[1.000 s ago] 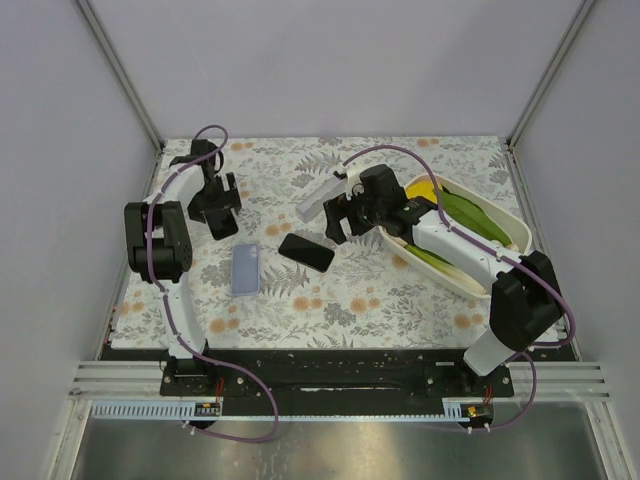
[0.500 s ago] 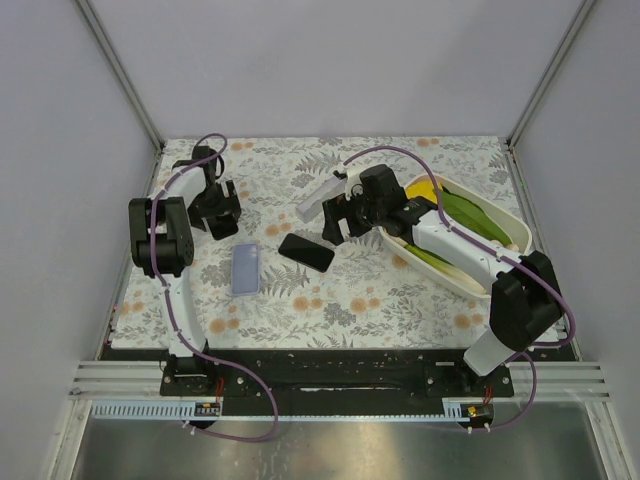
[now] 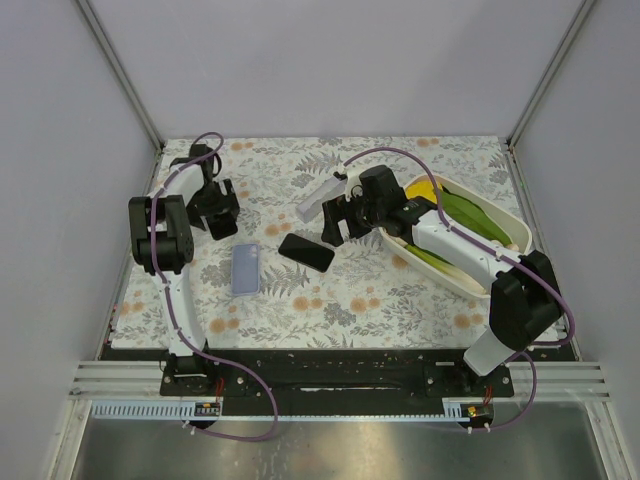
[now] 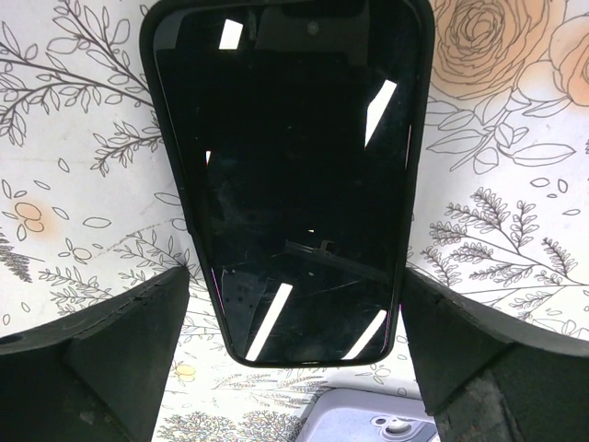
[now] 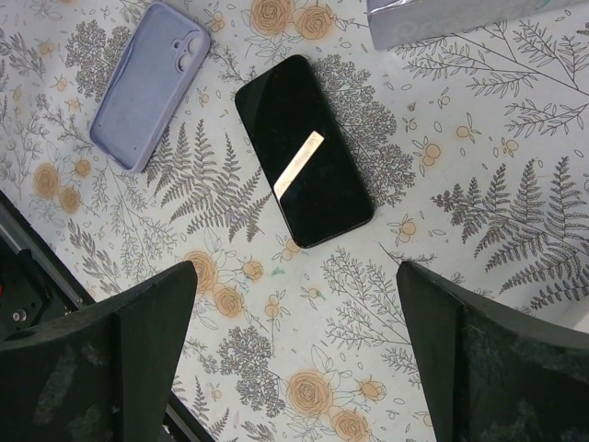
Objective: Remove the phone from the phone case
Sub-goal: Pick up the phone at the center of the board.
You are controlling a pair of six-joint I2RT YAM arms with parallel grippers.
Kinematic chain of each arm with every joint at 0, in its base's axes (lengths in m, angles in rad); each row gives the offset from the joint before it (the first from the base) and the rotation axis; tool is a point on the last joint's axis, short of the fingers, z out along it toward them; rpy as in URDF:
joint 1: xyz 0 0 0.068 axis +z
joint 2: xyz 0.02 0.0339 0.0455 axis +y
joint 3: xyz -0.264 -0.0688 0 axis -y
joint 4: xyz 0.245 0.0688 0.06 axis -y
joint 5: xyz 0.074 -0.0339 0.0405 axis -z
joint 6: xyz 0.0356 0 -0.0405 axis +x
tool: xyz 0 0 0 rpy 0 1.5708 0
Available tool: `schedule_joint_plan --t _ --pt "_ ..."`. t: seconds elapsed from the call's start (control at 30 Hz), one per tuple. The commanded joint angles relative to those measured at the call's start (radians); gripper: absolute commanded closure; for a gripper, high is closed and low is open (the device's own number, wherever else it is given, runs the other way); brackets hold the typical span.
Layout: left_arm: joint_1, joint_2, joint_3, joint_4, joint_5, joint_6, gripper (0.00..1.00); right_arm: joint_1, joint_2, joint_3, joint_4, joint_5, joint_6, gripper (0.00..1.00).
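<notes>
A black phone [image 4: 285, 157] with a thick dark rim lies screen up on the floral cloth. My left gripper [image 4: 294, 276] is open, its fingers [image 4: 110, 350] flanking the phone's near end without clamping it. In the top view that gripper [image 3: 222, 225] hangs at the far left and covers this phone. An empty lavender phone case [image 3: 245, 268] lies just in front of it, and its camera corner [image 4: 386, 422] shows at the bottom of the left wrist view. A second black phone [image 3: 306, 251] lies bare right of the case. My right gripper [image 3: 335, 222] hovers open above the cloth [image 5: 296, 276], near that phone [image 5: 304, 152] and the case [image 5: 147, 87].
A white box [image 3: 318, 195] lies behind the bare phone, its edge [image 5: 460, 14] at the top of the right wrist view. A white oval tray [image 3: 505, 262] with green and yellow items sits under the right arm. Frame posts and walls enclose the table.
My left gripper has drifted slightly toward the far left and its elbow has shifted. The right arm, both phones and the case stay put.
</notes>
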Motion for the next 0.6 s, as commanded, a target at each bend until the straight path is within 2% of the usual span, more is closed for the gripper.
schedule_joint_plan --t 0.0,0.17,0.43,0.57 --pt "0.015 0.047 0.036 0.01 0.032 -0.02 0.02 0.007 0.01 0.031 0.011 -0.026 0.015 0.01" --pt "0.015 0.061 0.059 0.008 0.041 -0.02 0.08 0.007 0.01 0.035 0.006 -0.037 0.026 0.01" --pt "0.015 0.096 0.079 0.003 0.076 -0.011 0.26 0.007 0.006 0.037 0.005 -0.043 0.031 0.0" --pt "0.02 0.099 0.079 0.005 0.122 0.006 0.46 0.007 0.007 0.035 0.006 -0.042 0.032 0.01"
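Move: The black phone on the left lies between the left gripper's open fingers, its middle about 2 cm ahead of the hand and 1 cm lower. The empty phone case is some 14 cm back and 7 cm right of that hand, and the centre phone about 9 cm back and 25 cm right. From the right hand, the left phone lies roughly 31 cm to the left, 8 cm ahead and 15 cm below. Keep the left gripper down over the left phone, fingers pointing at the table, and ease it forward a little under 1 cm towards the phone's middle. As you go, close the wide-open fingers by about a fifth until they pinch the phone's two long edges; don't lift yet. ##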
